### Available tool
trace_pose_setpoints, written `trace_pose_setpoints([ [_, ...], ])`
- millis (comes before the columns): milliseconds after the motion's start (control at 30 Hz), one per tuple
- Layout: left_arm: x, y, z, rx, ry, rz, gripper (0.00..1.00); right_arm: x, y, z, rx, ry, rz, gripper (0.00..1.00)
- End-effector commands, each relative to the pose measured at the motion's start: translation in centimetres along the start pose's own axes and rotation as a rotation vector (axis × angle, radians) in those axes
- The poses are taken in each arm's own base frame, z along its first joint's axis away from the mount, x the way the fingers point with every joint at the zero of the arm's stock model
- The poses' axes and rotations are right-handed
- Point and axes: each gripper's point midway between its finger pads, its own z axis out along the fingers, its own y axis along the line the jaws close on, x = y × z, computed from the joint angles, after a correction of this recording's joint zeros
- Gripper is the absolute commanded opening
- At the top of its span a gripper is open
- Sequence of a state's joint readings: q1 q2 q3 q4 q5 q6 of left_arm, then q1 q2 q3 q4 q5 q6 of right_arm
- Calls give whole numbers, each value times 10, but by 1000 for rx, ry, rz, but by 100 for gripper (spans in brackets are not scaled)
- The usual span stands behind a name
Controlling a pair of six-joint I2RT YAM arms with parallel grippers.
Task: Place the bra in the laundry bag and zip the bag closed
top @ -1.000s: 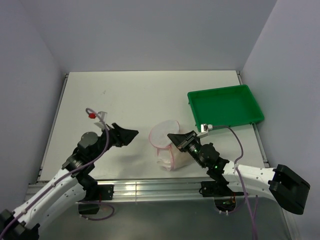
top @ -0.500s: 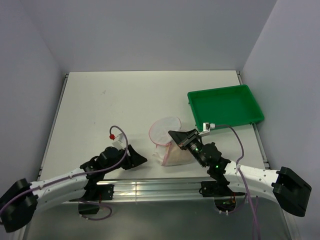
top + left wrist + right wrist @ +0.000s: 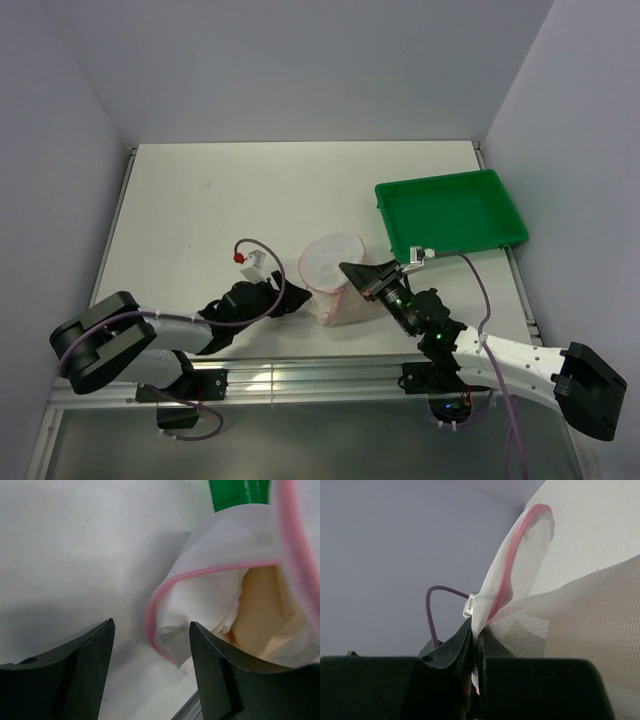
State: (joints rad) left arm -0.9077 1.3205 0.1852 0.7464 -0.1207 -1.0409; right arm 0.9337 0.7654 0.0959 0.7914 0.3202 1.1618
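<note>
The laundry bag [image 3: 333,282] is a white mesh pouch with a pink zipper band, lying at the table's near middle with its flap raised. Through its open mouth the tan bra [image 3: 262,612] shows inside. My right gripper [image 3: 352,272] is shut on the bag's rim; in the right wrist view the mesh and pink band [image 3: 512,555] rise out of my pinched right gripper [image 3: 479,636]. My left gripper [image 3: 293,300] lies low at the bag's left side. It is open, and the bag's pink-edged corner [image 3: 159,611] sits just ahead of my left gripper [image 3: 151,647].
A green plastic tray [image 3: 450,211] stands at the back right, close behind the right arm. The table's near metal rail [image 3: 300,378] runs just below both grippers. Purple cables loop over each wrist.
The left arm has dropped low and swung right, bringing its gripper up to the bag's left corner. The right gripper has kept its hold, and the bag's flap has shifted slightly.
</note>
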Motion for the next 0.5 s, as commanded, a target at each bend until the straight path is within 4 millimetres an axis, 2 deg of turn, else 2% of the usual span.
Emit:
trace_pose_setpoints([
  [0, -29, -49, 5, 186, -115, 6, 67, -4, 11, -2, -46, -12, 30, 0],
  [133, -32, -61, 17, 214, -120, 19, 63, -2, 11, -3, -50, -1, 38, 0],
  [200, -34, -64, 24, 222, -127, 21, 41, -1, 12, -3, -54, 5, 42, 0],
  [233, -36, -66, 26, 223, -137, 19, 25, -1, 11, -3, -53, 3, 44, 0],
  [300, -38, -60, 30, 195, -150, 24, 15, 0, 12, -4, -56, 7, 49, 0],
  [367, -42, -61, 30, 191, -161, 26, 0, 0, 9, -5, -50, 8, 52, 0],
  [433, -41, -58, 26, 183, -159, 36, 0, -2, 5, -6, -40, -3, 53, 0],
  [467, -48, -67, 19, 203, -175, 46, 0, -2, 5, -7, -40, -6, 56, 0],
])
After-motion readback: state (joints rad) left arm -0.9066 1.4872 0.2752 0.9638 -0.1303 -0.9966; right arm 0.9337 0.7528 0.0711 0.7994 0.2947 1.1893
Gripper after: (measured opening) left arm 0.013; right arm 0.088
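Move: The pink-edged near lip of the laundry bag's mouth stands just off the left fingertips, some 3 cm ahead, 3 cm to the right and about 2 cm higher. The round mesh flap rises beyond it, about 5 cm ahead, 6 cm right and 8 cm above the hand; the bra inside the bag is roughly 9 cm right and 2 cm back, level with the hand. From the right hand, still gripping the bag's raised edge, that lip lies about 5 cm left, 2 cm ahead and 13 cm below. The left hand reaches forward, right and up in nearly equal parts, some 5 cm in all, bringing its open fingers onto the pink-edged lip of the bag's mouth with the fingertips tilting up by under 10 degrees. On the way its fingers close from about two thirds open to shut, pinching the lip between their tips, while the right hand stays almost in place and keeps its grip on the raised edge. ##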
